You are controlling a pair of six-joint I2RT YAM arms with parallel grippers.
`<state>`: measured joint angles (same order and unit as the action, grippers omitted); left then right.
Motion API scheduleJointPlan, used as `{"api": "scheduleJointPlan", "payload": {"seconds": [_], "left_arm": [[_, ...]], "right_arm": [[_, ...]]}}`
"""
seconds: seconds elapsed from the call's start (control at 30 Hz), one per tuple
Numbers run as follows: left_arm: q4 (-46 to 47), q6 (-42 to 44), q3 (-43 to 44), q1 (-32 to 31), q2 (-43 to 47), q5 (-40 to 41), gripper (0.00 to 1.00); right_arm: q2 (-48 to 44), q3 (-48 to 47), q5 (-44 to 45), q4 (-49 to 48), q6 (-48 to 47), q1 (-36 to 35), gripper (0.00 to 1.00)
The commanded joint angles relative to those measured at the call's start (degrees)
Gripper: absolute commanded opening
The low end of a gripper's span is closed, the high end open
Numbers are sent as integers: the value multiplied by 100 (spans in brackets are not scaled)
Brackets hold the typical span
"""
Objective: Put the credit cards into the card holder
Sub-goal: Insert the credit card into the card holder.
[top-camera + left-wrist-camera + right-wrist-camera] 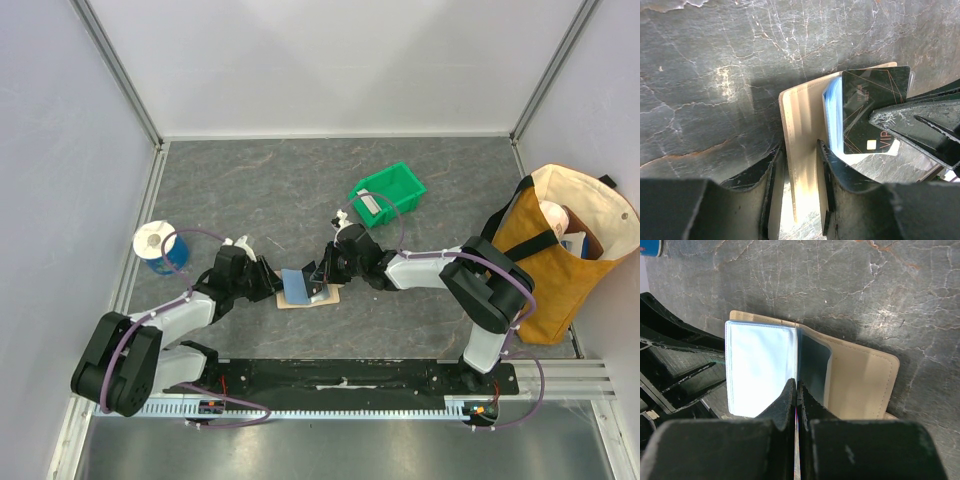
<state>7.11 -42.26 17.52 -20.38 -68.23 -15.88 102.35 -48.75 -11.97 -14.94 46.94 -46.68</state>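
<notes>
The tan card holder [300, 297] lies open on the table between both arms. One of its flaps [800, 125] stands up between the jaws of my left gripper [799, 146], which are apart and wider than the flap. A light blue stack of plastic sleeves stands upright in the holder [860, 385] and shows as a glossy blue rectangle [760, 370]. My right gripper [796, 385] is shut on a dark credit card [870, 110] with a gold chip. It holds the card flat against the blue stack. In the top view the left gripper [268, 283] and right gripper [322, 278] face each other across the holder.
A green plastic bin [388, 192] holding a whitish item sits behind the right arm. A blue and white roll [158, 245] stands at the left. A tan tote bag [560, 250] stands at the right wall. White walls enclose the table.
</notes>
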Motion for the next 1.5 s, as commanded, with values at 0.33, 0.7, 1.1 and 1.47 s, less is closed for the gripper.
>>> {"api": "scheduleJointPlan", "payload": {"seconds": [0.33,0.7,1.1,1.47], "left_arm": [[-333,174,76,34,90,357,24],[-316,157,68,52,99,366,10],[-281,122,85,61,-50,358,2],[-44,-107,50,52,-331,305,2]], "right_arm": [[93,-73,-43,-9,-71,27,0],[93,-91,-78,0,-71,36,0],[-338,384,-33,-491,122,325,0],[-145,788,-640,-1749,641,361,0]]}}
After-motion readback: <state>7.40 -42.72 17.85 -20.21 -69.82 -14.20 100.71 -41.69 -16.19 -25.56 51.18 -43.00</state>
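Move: The tan card holder's left edge already stands between the left hand's part-open fingers; its middle is about 6 cm to the right and 1 cm below, with the blue sleeves some 3 cm right and the black card about 7 cm right and 1 cm ahead. From the right hand, which holds the card, the holder's middle lies about 2 cm left, 1 cm back and 3 cm below; the green box is roughly 18 cm ahead, 15 cm right. Staying almost in place, sinking and easing left by barely a centimetre, the left hand closes its fingers from about a third open and pinches the holder's left edge. Only then does the right hand, still shut on the black card, draw it about 2 cm right, away from the left hand and slightly forward, before easing back a touch left while rising half a centimetre and rolling its left side up. ##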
